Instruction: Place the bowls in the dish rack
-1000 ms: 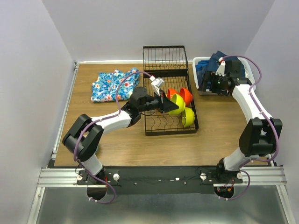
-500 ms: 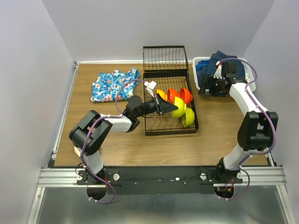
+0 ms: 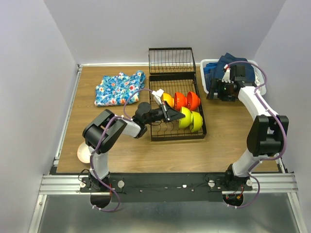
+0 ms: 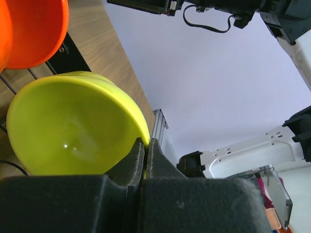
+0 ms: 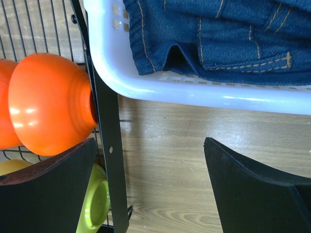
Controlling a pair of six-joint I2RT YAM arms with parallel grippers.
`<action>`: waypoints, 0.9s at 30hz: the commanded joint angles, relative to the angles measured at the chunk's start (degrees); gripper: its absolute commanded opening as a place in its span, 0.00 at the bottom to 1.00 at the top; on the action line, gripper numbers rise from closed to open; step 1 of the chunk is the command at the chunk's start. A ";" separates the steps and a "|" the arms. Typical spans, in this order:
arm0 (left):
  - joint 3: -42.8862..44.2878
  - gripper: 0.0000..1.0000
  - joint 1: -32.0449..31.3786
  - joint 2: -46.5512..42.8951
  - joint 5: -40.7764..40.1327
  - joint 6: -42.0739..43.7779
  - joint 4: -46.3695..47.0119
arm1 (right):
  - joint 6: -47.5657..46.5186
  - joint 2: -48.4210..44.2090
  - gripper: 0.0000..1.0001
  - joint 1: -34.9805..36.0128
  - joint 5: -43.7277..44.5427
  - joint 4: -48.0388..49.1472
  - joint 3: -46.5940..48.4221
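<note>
The black wire dish rack (image 3: 160, 130) stands mid-table. In its rear row lean a yellow-orange bowl (image 3: 167, 99) and two red-orange bowls (image 3: 181, 100). In front of them stand two lime-green bowls (image 3: 196, 121). My left gripper (image 3: 175, 115) is inside the rack, shut on the rim of the nearer lime-green bowl (image 4: 73, 131); the left wrist view shows its fingertips (image 4: 138, 150) pinching that rim. A pale bowl (image 3: 83, 153) lies on the table by the left arm. My right gripper (image 5: 150, 194) hovers open over bare wood between the rack and the basket, holding nothing.
A white plastic basket (image 3: 208, 86) of blue jeans (image 5: 218, 34) stands at the back right, close behind my right gripper. A blue flowered cloth (image 3: 116, 87) lies at the back left. The rack's hinged end section (image 3: 170, 60) stands up at the rear.
My left gripper has carried the lime-green bowl down beside the other lime-green one. The left elbow swung right, uncovering the pale bowl. The right arm shifted slightly.
</note>
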 commanded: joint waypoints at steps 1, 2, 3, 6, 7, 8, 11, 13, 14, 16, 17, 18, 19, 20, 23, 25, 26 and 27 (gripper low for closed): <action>1.00 0.00 -0.52 0.32 -1.72 -1.46 3.62 | -0.82 -0.77 1.00 -0.01 1.16 -0.15 -1.25; 1.00 0.00 -0.52 0.58 -1.73 -1.55 3.62 | -0.82 -0.77 1.00 -0.01 1.07 -0.15 -1.07; 1.00 0.00 -0.61 0.85 -1.73 -1.81 3.88 | -0.73 -0.51 1.00 -0.01 0.98 -0.06 -1.16; 0.65 0.00 -0.70 1.99 -1.64 -2.87 5.55 | -0.90 -0.24 1.00 -0.01 0.98 0.03 -0.90; 0.56 0.00 -0.78 3.12 -1.46 -4.09 8.08 | -0.82 -0.07 1.00 -0.01 0.98 0.03 -0.81; 0.47 0.00 -0.87 3.66 -1.11 -4.62 9.58 | -0.99 0.11 1.00 -0.01 1.07 0.12 -0.81; 0.82 0.00 -0.87 6.29 -0.15 -7.34 14.86 | -1.08 0.20 1.00 -0.01 1.07 0.03 -0.90; 1.09 0.00 -0.87 6.91 0.03 -7.88 14.87 | -1.08 0.28 1.00 -0.01 1.07 0.12 -0.98; 1.00 0.00 -0.96 7.61 -0.06 -8.49 14.87 | -1.08 0.37 1.00 -0.01 1.07 0.12 -0.98; 0.39 0.00 -0.87 7.44 -0.67 -8.50 13.12 | -1.08 0.46 1.00 -0.01 0.98 0.20 -0.99; 0.12 0.00 -0.87 7.01 -1.11 -8.41 12.15 | -1.08 0.46 1.00 0.07 0.98 0.29 -0.90; -0.05 0.00 -0.87 6.74 -1.81 -7.97 10.93 | -1.08 0.46 1.00 0.08 0.98 0.29 -0.81; -0.49 0.01 -0.79 6.48 -2.07 -7.71 9.35 | -0.99 0.46 1.00 0.08 0.98 0.29 -0.90; -0.58 0.06 -0.79 5.78 -2.25 -7.44 8.55 | -0.99 0.46 1.00 0.08 1.07 0.29 -0.90; -0.49 0.34 -0.79 4.02 -2.60 -5.43 5.47 | -1.17 0.37 1.00 0.08 0.98 0.21 -0.72; -0.49 0.42 -0.61 3.05 -2.26 -3.85 4.77 | -1.08 0.37 1.00 0.16 0.90 0.20 -0.81; -0.50 0.43 -0.35 1.92 -1.99 -3.23 3.98 | -0.99 0.46 1.00 0.08 0.72 0.29 -0.72; -0.41 0.45 -0.17 1.30 -1.90 -2.53 3.19 | -0.64 0.55 1.00 0.08 0.63 0.29 -0.46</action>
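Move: The left hand grips the green bowl's top rim; its place in the dish rack is some 8 cm below, about 2 cm back and 1 cm to the right. A second green bowl stands 5 cm to the right of that place; two orange bowls stand 7 cm ahead of the hand, one level with it sideways, one 6 cm right. From the right hand that place is about 19 cm left, 12 cm back and 4 cm lower. The left hand lowers the green bowl about 3 cm into the rack, then partly opens around its rim. ##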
